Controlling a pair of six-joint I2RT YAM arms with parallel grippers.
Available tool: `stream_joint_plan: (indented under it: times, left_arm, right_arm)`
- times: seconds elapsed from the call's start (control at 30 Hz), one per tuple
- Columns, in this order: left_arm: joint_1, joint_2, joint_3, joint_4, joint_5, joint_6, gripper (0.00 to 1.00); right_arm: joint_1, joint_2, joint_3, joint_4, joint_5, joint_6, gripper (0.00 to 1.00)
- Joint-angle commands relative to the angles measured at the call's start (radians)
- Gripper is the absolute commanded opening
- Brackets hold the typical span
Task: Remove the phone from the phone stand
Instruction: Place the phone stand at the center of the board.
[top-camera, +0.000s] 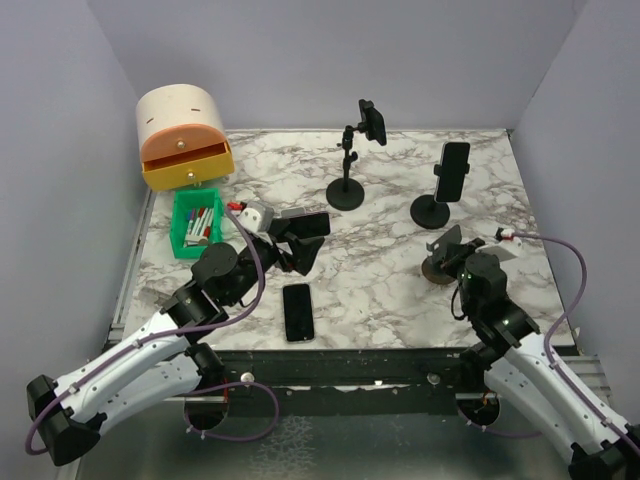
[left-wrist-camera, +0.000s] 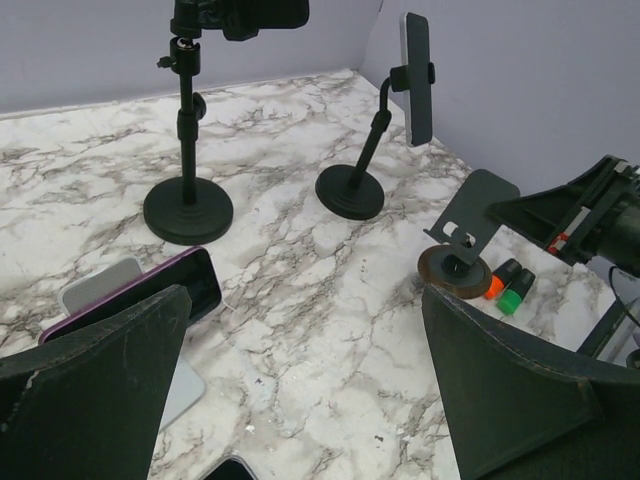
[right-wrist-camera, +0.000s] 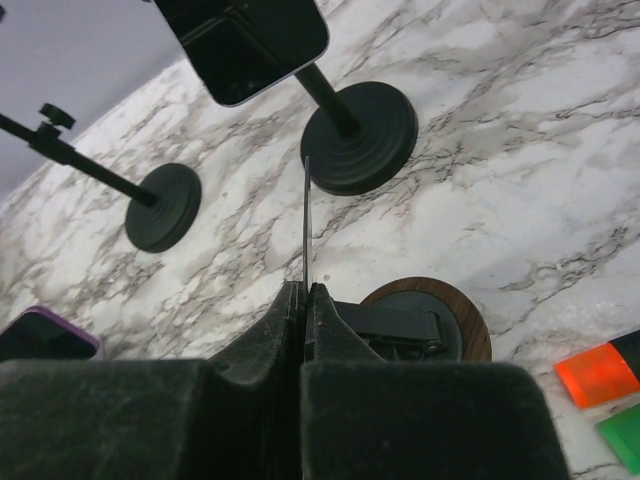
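Note:
A black phone (top-camera: 298, 311) lies flat on the marble table near the front edge. Only its corner (left-wrist-camera: 232, 468) shows in the left wrist view. My left gripper (top-camera: 310, 240) hangs just behind it, open, with bare table between its fingers (left-wrist-camera: 305, 330). A small phone stand with a round wooden base (top-camera: 438, 268) stands at the right and carries no phone. My right gripper (top-camera: 449, 250) is shut on that stand's thin upright plate (right-wrist-camera: 306, 215), above the base (right-wrist-camera: 472, 318). Two tall stands at the back hold phones (top-camera: 372, 122) (top-camera: 452, 170). A purple-cased phone (left-wrist-camera: 140, 295) leans on a white stand.
An orange and beige drawer box (top-camera: 182, 138) and a green bin of markers (top-camera: 195, 222) sit at the back left. Orange and green highlighters (left-wrist-camera: 506, 284) lie beside the wooden base. The tall stands' round bases (top-camera: 346, 193) (top-camera: 431, 211) stand mid-table.

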Motion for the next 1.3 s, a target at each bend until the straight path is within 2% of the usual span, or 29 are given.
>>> stream_joint_plan:
  times: [0.0, 0.1, 0.27, 0.4, 0.67, 0.83, 0.93, 1.03, 1.27]
  left_arm:
    - [-0.001, -0.037, -0.019, 0.033, -0.010, -0.002, 0.99]
    - [0.000, -0.054, -0.026, 0.045, 0.001, 0.005, 0.99]
    - [0.000, -0.063, -0.026, 0.043, 0.021, 0.009, 0.99]
    - [0.000, -0.076, -0.031, 0.045, 0.026, 0.013, 0.99]
    - [0.000, -0.105, -0.039, 0.054, 0.047, 0.001, 0.99]
    - [0.000, -0.130, -0.043, 0.057, 0.047, 0.015, 0.99]
    - [-0.001, -0.144, -0.047, 0.057, 0.046, 0.022, 0.99]
    - [-0.001, -0.157, -0.053, 0.065, 0.047, 0.027, 0.99]
    - [0.006, -0.181, -0.069, 0.095, 0.088, 0.035, 0.99]
  right_arm:
    - [-0.038, 0.098, 0.035, 0.126, 0.088, -0.013, 0.00]
    - [-0.101, 0.152, 0.034, 0.197, 0.051, -0.024, 0.00]
    - [-0.306, 0.250, 0.039, 0.272, -0.103, -0.001, 0.00]
    - [-0.432, 0.285, -0.008, 0.460, -0.198, 0.013, 0.00]
    - [-0.504, 0.545, -0.042, 0.876, -0.152, -0.031, 0.00]
    - [-0.606, 0.715, -0.008, 1.009, -0.255, -0.045, 0.00]
    - [-0.660, 0.803, 0.001, 1.118, -0.370, -0.054, 0.00]
    - [-0.698, 0.874, 0.031, 1.180, -0.454, -0.071, 0.00]
    - [-0.714, 0.961, 0.113, 1.171, -0.519, -0.127, 0.00]
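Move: The right hand already grips the small wooden-based phone stand by its plate. The bare spot the stand is taken to lies about 14 cm ahead, 12 cm to the right and 10 cm below. The black stand's base is about 15 cm ahead and 2 cm left, and the markers are some 7 cm back and 7 cm right, both on the board. From the left hand the spot is roughly 17 cm ahead, 46 cm right and 22 cm below. Shut fingers keep their pinch on the thin plate as the right hand carries the stand diagonally right and forward, about 14 cm each way, mostly rightward at first and then mainly forward along the black stand's right side. It sinks about 4 cm, then rises a little, while turning some 15 degrees clockwise. The empty, open left hand rises about 3 cm and draws back slightly. ##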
